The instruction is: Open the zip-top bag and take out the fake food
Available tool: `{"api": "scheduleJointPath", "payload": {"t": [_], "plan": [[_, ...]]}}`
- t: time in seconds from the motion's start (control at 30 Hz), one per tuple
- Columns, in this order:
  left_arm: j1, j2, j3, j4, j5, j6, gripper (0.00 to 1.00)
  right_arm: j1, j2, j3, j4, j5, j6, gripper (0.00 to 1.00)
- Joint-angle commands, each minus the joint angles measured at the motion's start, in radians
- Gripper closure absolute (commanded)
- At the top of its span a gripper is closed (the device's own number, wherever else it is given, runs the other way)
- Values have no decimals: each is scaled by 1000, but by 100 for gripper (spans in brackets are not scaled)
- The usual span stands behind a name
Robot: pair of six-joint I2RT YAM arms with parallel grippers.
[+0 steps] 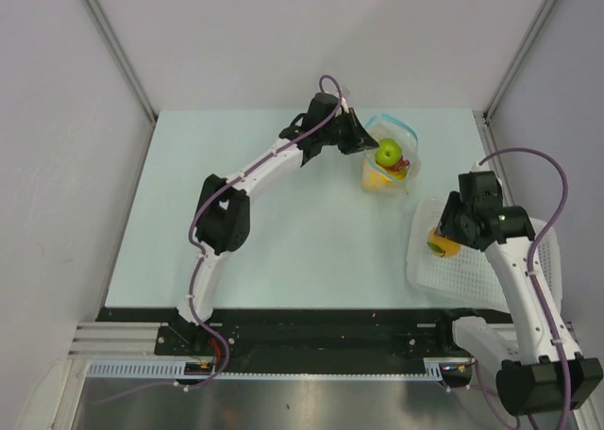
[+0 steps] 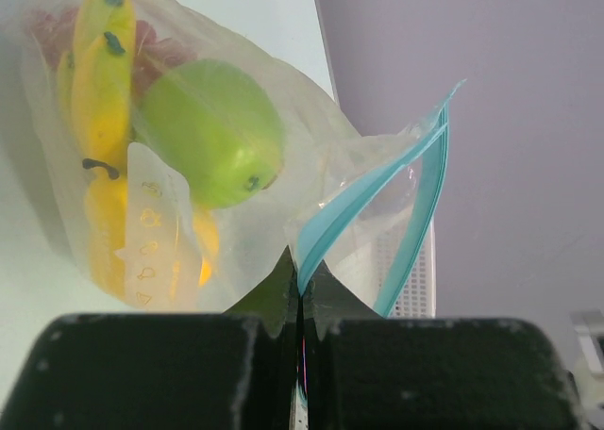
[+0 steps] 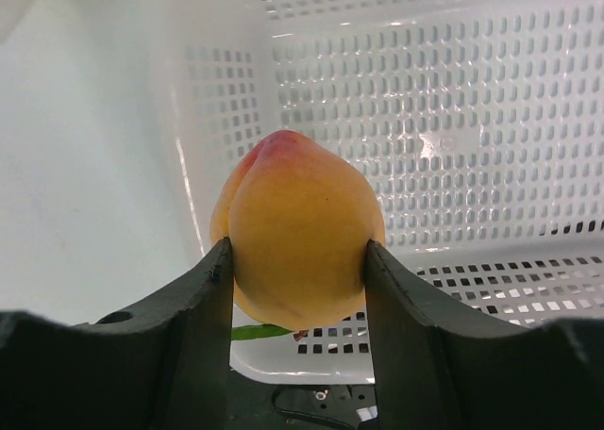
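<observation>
The clear zip-top bag point(image 1: 392, 158) lies at the far right of the table with its blue-teal zip strip point(image 2: 420, 194) gaping apart. My left gripper point(image 2: 302, 277) is shut on one lip of that strip; from above the left gripper point(image 1: 362, 140) sits at the bag's left edge. Fake food still fills the bag point(image 2: 245, 213): a green apple point(image 2: 212, 133), a banana point(image 2: 99, 76) and yellow pieces below. My right gripper point(image 3: 297, 260) is shut on an orange fruit point(image 3: 300, 224) with a green leaf point(image 3: 257, 332), held over the white basket point(image 3: 453, 119). From above, this fruit point(image 1: 444, 246) shows under the right gripper point(image 1: 442, 239).
The white perforated basket point(image 1: 477, 281) stands at the table's near right, tilted over the front edge beside the right arm. Grey walls enclose the pale green table point(image 1: 283, 223) on three sides. The left arm stretches diagonally across the table's middle.
</observation>
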Motion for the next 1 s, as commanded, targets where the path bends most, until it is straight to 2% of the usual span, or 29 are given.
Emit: {"api": "scheduleJointPath", "payload": {"t": [0.0,0.4,0.5,0.53,0.6,0.7,0.73,0.8,0.93,0.97], "plan": [[8,-52,43,24,34,8,100,-115,78,-2,77,-79,-23,87],[8,-50,20,46,48,-35,100,-129,375,-54,283,-99,-8,79],[8,-55,17,47,49,-38,100,-129,403,-68,309,-85,-5,72],[8,-55,16,49,49,-38,100,-129,411,-73,320,-85,-5,65],[8,-58,16,47,49,-36,100,-129,429,-79,324,-90,-6,59],[8,-59,16,53,49,-39,100,-129,426,-87,318,-100,0,43],[6,-59,17,55,51,-39,100,-130,411,-88,308,-94,2,32],[5,-59,17,54,49,-38,100,-129,382,-88,295,-91,-3,23],[3,-66,5,52,51,-32,100,-129,262,-61,234,-74,2,20],[3,-67,2,54,52,-30,100,-120,241,-38,225,-64,2,15]]}}
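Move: The right hand, already holding the fake peach, hangs over the basket; the floor at the basket's left end, where the peach goes, lies some 5 cm ahead, 1 cm to the right and 11 cm below. The basket's middle is level with the hand, about 15 cm to its right. The zip-top bag stands roughly 26 cm ahead and 11 cm to the left. From the left hand, that left end is about 19 cm back and 18 cm to the right. The right hand sinks about 10 cm with the peach while reaching some 6 cm forward, down inside the left end of the basket, its fingers tilting 10 to 15 degrees more towards vertical; near the bottom it opens wider, lets go of the peach and begins to lift off by a centimetre or so. The left hand stays in place, fingers shut, still pinching the zip-top bag's blue rim. ##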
